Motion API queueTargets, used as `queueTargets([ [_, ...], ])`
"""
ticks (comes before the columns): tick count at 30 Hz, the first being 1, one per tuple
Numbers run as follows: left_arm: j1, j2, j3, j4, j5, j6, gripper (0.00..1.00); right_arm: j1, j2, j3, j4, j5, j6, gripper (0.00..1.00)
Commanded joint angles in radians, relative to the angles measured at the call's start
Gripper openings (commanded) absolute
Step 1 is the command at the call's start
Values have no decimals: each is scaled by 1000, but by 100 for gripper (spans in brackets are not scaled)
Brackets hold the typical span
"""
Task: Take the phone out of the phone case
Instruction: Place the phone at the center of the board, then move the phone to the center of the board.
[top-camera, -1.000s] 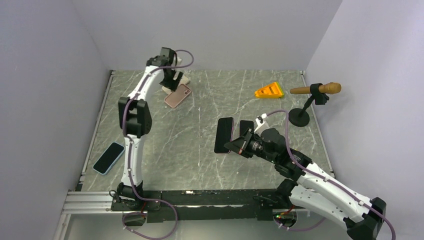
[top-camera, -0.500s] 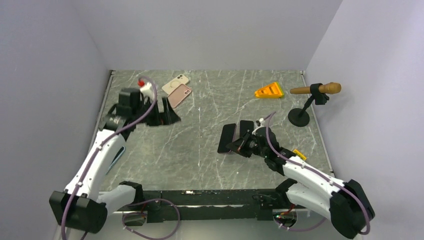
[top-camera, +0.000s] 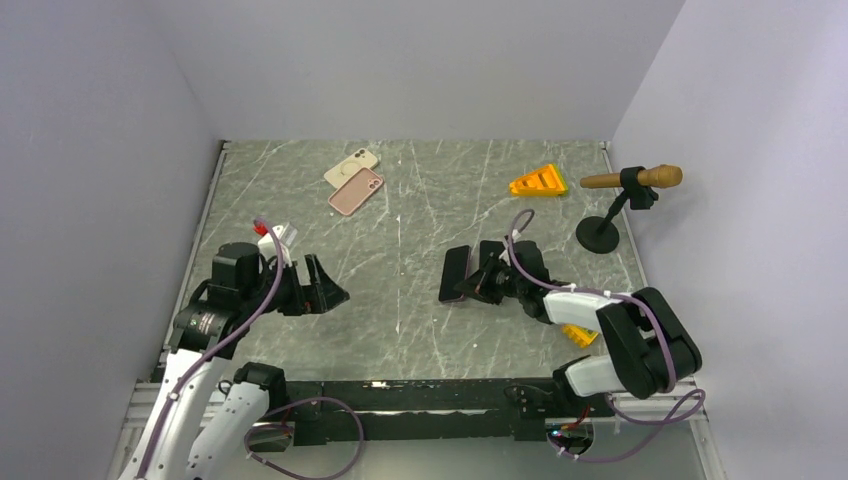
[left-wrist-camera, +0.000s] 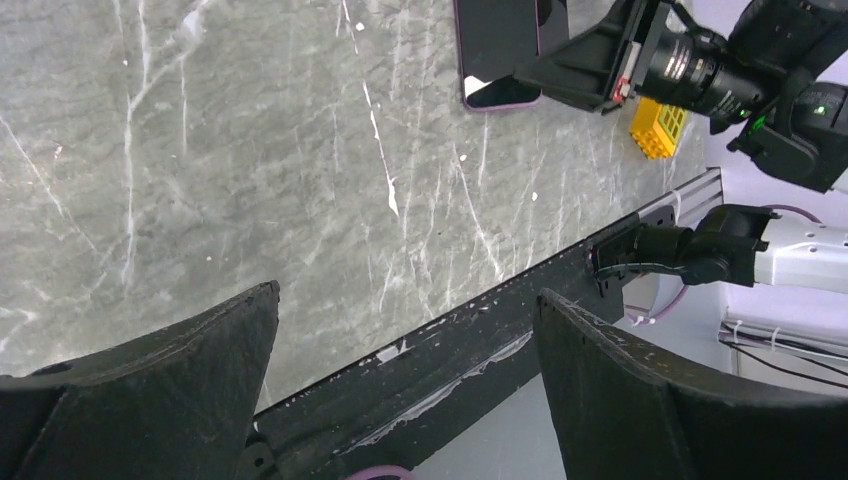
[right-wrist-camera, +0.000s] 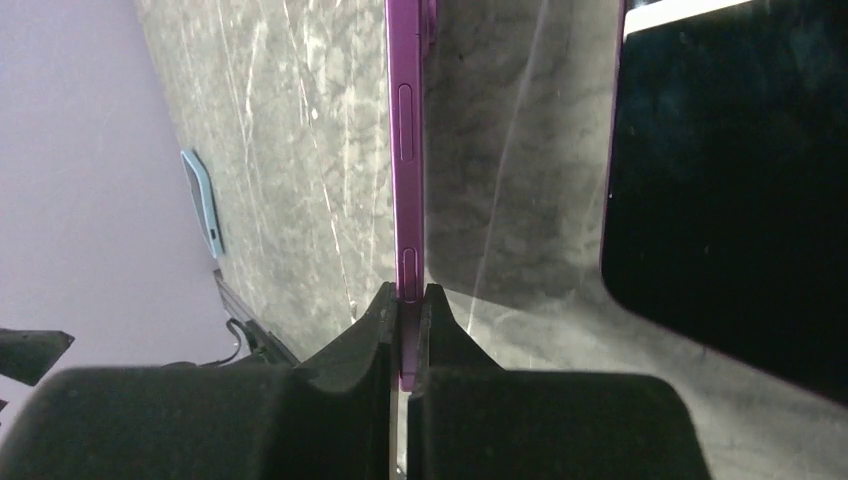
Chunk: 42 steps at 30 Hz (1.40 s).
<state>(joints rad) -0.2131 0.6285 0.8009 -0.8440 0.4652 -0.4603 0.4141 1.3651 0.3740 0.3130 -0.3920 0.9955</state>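
Note:
My right gripper (top-camera: 478, 283) is shut on a thin purple phone case (right-wrist-camera: 405, 150), seen edge-on in the right wrist view with its side buttons showing. The case (top-camera: 453, 275) stands tilted on the table right of centre. Its dark glossy face (left-wrist-camera: 497, 50) shows in the left wrist view, so the phone looks to be inside, though I cannot tell for sure. A second dark slab with a purple rim (right-wrist-camera: 730, 200) lies flat beside it (top-camera: 492, 252). My left gripper (top-camera: 330, 282) hovers open and empty at the near left, far from both (left-wrist-camera: 405, 290).
A pink phone (top-camera: 356, 191) and a cream one (top-camera: 350, 167) lie at the far left. A yellow wedge (top-camera: 538, 181) and a microphone on a stand (top-camera: 630, 180) are far right. A yellow block (top-camera: 580, 335) lies under my right arm. Walls close three sides.
My left arm swung back from the pink phone to the near left, its gripper still open. My right arm lowered and folded, and the held case came down towards the table.

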Motion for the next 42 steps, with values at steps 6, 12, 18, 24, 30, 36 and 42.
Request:
queueTargets([
  [6, -2, -35, -55, -1, 39, -60, 99, -43, 107, 95, 6, -7, -146, 15],
  [12, -2, -25, -44, 10, 38, -80, 99, -48, 147, 148, -88, 26, -196, 36],
  [18, -2, -28, -25, -43, -101, -81, 100, 7, -30, 196, -304, 170, -301, 80],
  [24, 8, 11, -67, -24, -311, -136, 99, 204, -261, 190, -520, 363, -303, 100],
  [30, 94, 206, -49, 37, -388, -156, 99, 380, -464, 99, -516, 387, -165, 100],
  [36, 349, 434, -3, 141, -450, -45, 100, 412, -574, 95, -576, 389, -141, 100],
  [42, 619, 682, 46, 233, -353, 13, 99, 415, -637, 137, -620, 390, -148, 100],
])
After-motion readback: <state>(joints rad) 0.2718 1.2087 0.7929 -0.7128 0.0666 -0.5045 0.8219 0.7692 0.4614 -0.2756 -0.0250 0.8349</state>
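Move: Pinched by one edge near its near end, the phone hangs just above its resting spot, whose middle is about 5 cm ahead of the right hand, 3 cm left and 2 cm below; the black phone already down lies some 6 cm ahead and 6 cm right. From the empty left hand the blue phone lies about level, some 27 cm left and 18 cm down; the pink case is roughly 35 cm ahead, slightly right and 18 cm down. Easing the phone forward 2–3 cm and slightly down, the right hand opens its fingers wide and lets go, then backs off about 11 cm towards the base while rising some 9 cm, fingers tilting up. The left, still open, settles a little, then swings left, down and forward towards the blue phone, turning its fingers down and counter-clockwise. ##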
